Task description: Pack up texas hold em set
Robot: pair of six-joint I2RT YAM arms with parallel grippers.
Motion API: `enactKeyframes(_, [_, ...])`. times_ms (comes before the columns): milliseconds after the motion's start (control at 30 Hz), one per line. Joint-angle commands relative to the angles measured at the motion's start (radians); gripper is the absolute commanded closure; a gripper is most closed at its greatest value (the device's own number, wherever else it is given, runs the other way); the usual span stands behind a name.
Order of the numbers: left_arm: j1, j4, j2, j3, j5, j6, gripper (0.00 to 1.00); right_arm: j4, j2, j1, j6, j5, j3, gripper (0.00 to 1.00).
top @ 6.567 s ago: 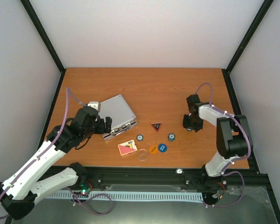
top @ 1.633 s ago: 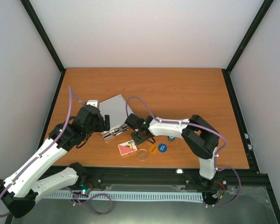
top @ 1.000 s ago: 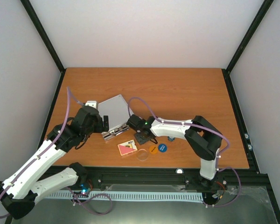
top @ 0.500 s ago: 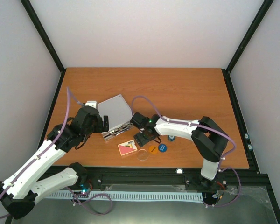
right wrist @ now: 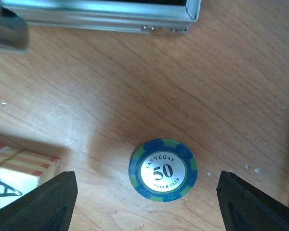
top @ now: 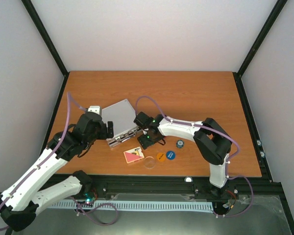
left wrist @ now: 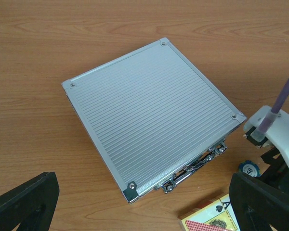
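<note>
The silver case lies shut on the table, its ribbed lid facing up and its latches toward the near side. My left gripper hovers open at the case's near left corner, holding nothing. My right gripper stands open above a blue-green "50" chip, which lies flat between the fingers without touching them. A second chip lies to the right. The pink card deck, clear disc, orange disc and blue disc lie nearer. The right arm hides the triangle.
The case's front edge is just beyond the chip under my right gripper, and the card deck lies close on its left. Black frame rails run along the table's near edge. White walls enclose the other sides.
My right gripper's jaws have gone from partly closed to open over the chip, and its arm has drawn slightly toward the case. The left arm has barely moved.
</note>
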Motion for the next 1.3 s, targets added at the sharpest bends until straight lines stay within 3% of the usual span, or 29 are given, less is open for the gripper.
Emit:
enactKeyframes(0, [0.000, 0.002, -0.023, 0.012, 0.005, -0.006, 0.00, -0.020, 0.024, -0.005, -0.011, 0.009, 0.014, 0.19])
enactKeyframes(600, [0.000, -0.018, -0.030, 0.015, -0.013, -0.016, 0.00, -0.010, 0.080, -0.061, -0.033, -0.043, -0.011, 0.29])
enactKeyframes(1100, [0.000, -0.017, -0.021, 0.023, -0.022, -0.011, 0.00, -0.008, 0.064, -0.062, -0.014, 0.000, -0.074, 0.73])
enactKeyframes(1267, [0.000, -0.016, -0.020, 0.022, -0.020, -0.012, 0.00, -0.027, 0.039, -0.062, -0.014, 0.022, -0.063, 0.82])
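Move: The green-and-blue 50 chip lies flat, about 2 cm to the right of the right hand, 1 cm farther out and 3 cm below. From that chip, the card deck is some 6 cm left and 7 cm nearer, the red-edged black box about 7 cm right and 3 cm farther out, and the middle of the closed case some 11 cm left and 10 cm out. From the left hand the chip is about 17 cm right, 3 cm ahead and 23 cm below. Shift the right gripper about 2 cm to the right and a little forward, sinking some 2 cm over the first half so that the open fingers straddle the 50 chip. Then stay low, still easing right and forward, and close from wide open to pinch the chip by its rim, with the fingers still pointing down. ##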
